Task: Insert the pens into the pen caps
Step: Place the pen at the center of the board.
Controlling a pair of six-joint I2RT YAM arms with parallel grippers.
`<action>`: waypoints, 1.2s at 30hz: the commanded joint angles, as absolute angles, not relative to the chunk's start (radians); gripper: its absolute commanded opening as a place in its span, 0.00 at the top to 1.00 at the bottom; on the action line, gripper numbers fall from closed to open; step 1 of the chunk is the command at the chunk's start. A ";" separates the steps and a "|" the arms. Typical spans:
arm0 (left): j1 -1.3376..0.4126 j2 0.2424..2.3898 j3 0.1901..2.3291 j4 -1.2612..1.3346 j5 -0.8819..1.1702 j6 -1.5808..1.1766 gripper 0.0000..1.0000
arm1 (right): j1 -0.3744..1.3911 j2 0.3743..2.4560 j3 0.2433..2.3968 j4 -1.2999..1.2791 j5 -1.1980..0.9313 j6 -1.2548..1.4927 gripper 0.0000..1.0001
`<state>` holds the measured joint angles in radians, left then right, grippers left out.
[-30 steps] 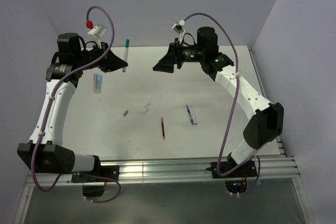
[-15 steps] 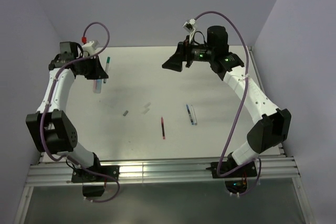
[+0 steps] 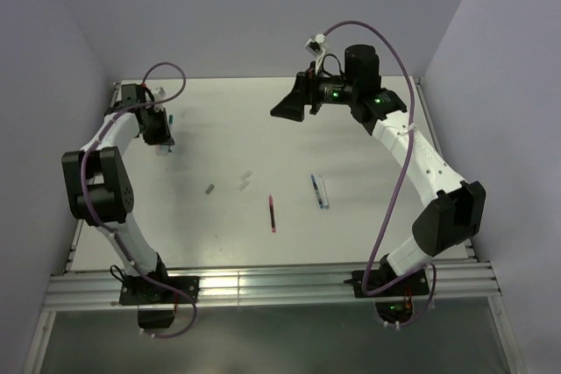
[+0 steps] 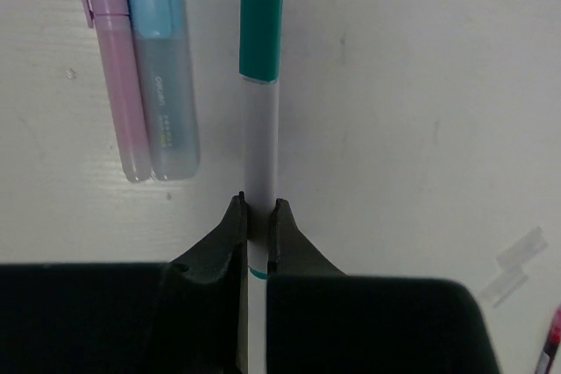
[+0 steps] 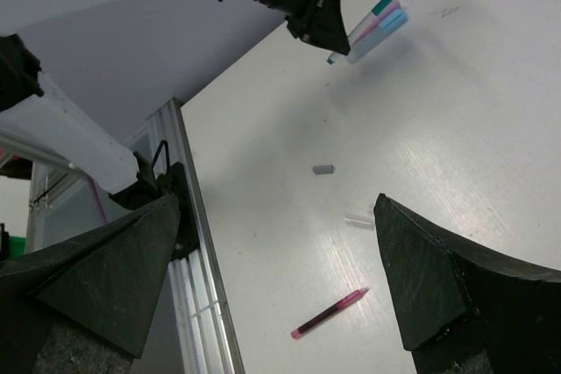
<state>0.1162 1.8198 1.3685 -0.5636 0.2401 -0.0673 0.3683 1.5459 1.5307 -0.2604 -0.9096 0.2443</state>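
Note:
My left gripper (image 4: 257,212) is shut on a white pen (image 4: 261,142) that wears a teal cap (image 4: 261,24). It holds the pen low at the table's far left (image 3: 163,133), parallel to a pink capped pen (image 4: 118,85) and a light blue capped pen (image 4: 166,67) that lie side by side. I cannot tell whether the held pen touches the table. My right gripper (image 3: 279,111) hangs open above the far middle, nothing between its fingers. A red pen (image 3: 273,213), a dark blue pen (image 3: 316,188), a grey cap (image 3: 209,188) and a clear cap (image 3: 244,181) lie mid-table.
The table's left edge and wall run close beside the left arm (image 3: 96,181). A metal rail (image 3: 263,285) borders the near edge. In the right wrist view the red pen (image 5: 330,314) lies between the open fingers, far below.
The left arm swung left and down, carrying the teal-capped pen to lie beside the pink and light blue pens. The right gripper shifted slightly right, then held still.

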 commanded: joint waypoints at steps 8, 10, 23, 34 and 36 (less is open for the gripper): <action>0.112 1.957 1.474 -0.515 0.146 -0.103 0.91 | 0.364 1.571 1.558 -0.247 -0.939 0.255 0.00; 0.109 1.970 1.485 -0.517 0.144 -0.100 0.90 | 0.364 1.577 1.562 -0.247 -0.939 0.256 0.00; 0.089 2.060 1.562 -0.555 0.120 -0.101 0.82 | 0.364 1.578 1.562 -0.247 -0.948 0.253 0.00; 0.078 2.071 1.585 -0.575 0.087 -0.094 0.67 | 0.362 1.575 1.571 -0.248 -0.946 0.253 0.00; 0.078 2.075 1.595 -0.584 0.095 -0.094 0.66 | 0.364 1.574 1.572 -0.247 -0.950 0.255 0.00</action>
<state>0.0860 2.0750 1.5471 -0.5659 0.1062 -0.0940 0.3676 1.5780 1.5314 -0.2634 -0.9329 0.2527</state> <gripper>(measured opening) 0.336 0.997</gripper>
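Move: The left gripper holds the green-capped pen near its rear end. The clear spot for the pen on the board lies about 7 cm ahead, 1 cm to the left and 7 cm below. The blue highlighter lies level with that spot and 4 cm left of it, the pink highlighter 7 cm left of it. From the idle right gripper the spot is roughly 41 cm left, 16 cm ahead and 33 cm down. Lower the left gripper about 5.5 cm in all, easing it some 4 cm forward on the way, to set the green-capped pen down alongside the blue highlighter. Sink first, slide forward nearly level, then go down the last bit with the wrist almost unturned. Spread the fingers to about a third open and let go of the pen, keeping them straddling its rear part. ##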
